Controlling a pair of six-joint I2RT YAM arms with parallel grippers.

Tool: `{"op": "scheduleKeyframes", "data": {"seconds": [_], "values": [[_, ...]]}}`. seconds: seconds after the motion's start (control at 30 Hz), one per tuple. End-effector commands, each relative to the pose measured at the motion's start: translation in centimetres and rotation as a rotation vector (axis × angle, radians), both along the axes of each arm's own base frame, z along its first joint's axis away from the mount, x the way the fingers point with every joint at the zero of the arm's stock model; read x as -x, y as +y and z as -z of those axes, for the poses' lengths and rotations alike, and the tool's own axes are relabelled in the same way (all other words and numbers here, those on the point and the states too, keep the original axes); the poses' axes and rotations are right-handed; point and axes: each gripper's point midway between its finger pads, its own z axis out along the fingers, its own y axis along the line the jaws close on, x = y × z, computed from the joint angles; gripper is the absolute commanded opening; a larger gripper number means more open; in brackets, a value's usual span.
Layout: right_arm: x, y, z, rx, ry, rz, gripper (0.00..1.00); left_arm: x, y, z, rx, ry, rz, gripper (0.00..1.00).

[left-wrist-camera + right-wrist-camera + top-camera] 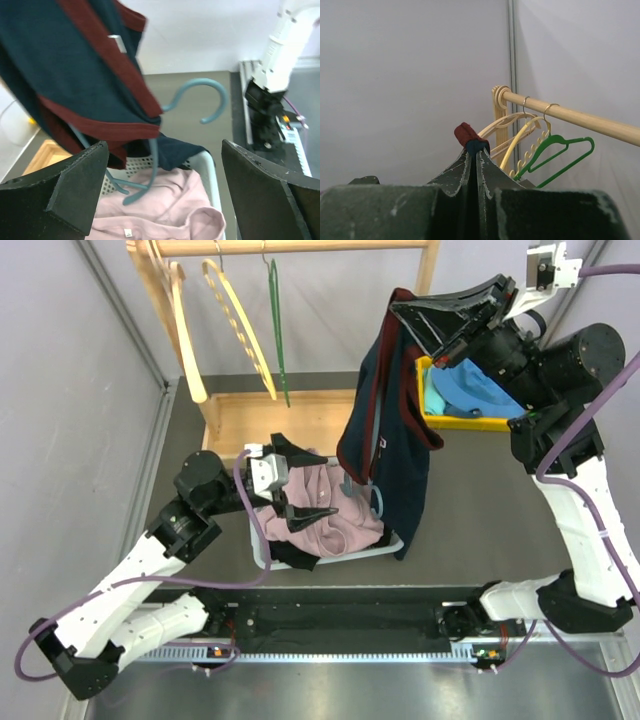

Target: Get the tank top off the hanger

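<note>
A navy tank top with maroon trim hangs in the air from my right gripper, which is shut on its strap. In the right wrist view, the pinched maroon and navy fabric sticks out above the shut right gripper. A teal hanger is still threaded through the tank top, its hook pointing out to the side and its lower end dangling over the basket. My left gripper is open and holds nothing, well above the basket. In the left wrist view the left gripper faces the hanger.
A white perforated basket under the left gripper holds a pink garment. A wooden rack at the back carries wooden hangers and a green hanger. A yellow bin with a blue cap sits at the back right.
</note>
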Motion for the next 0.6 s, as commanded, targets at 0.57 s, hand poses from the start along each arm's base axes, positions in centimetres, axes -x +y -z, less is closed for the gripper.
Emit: {"op": "scheduleKeyframes", "data": {"seconds": [0.57], "values": [[-1.9, 3.8, -0.9, 0.109, -0.106, 0.431, 0.0, 0.5, 0.6, 3.3, -0.098, -0.015, -0.022, 0.99]]}}
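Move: My left hand waits wide open. The hook of the light-blue hanger sticking out of the tank top lies about 7 cm to its right, 3 cm back and 2 cm higher; the pink garment in the basket is some 20 cm beneath it, 2 cm ahead and 2 cm right. My right hand grips the top's upper end; from there my left fingers are roughly 27 cm lower, 8 cm back and 7 cm left, and the hook 25 cm lower, 11 cm back. Keeping my right fingers shut on the tank top's maroon-edged end, I swing it left about 7 cm, picking up speed, dipping some 2.5 cm and turning the wrist clockwise roughly 15 degrees, to bring the dangling hanger to my left hand. My left hand stays open beneath and sinks about 2 cm, its fingers still pointing right. ##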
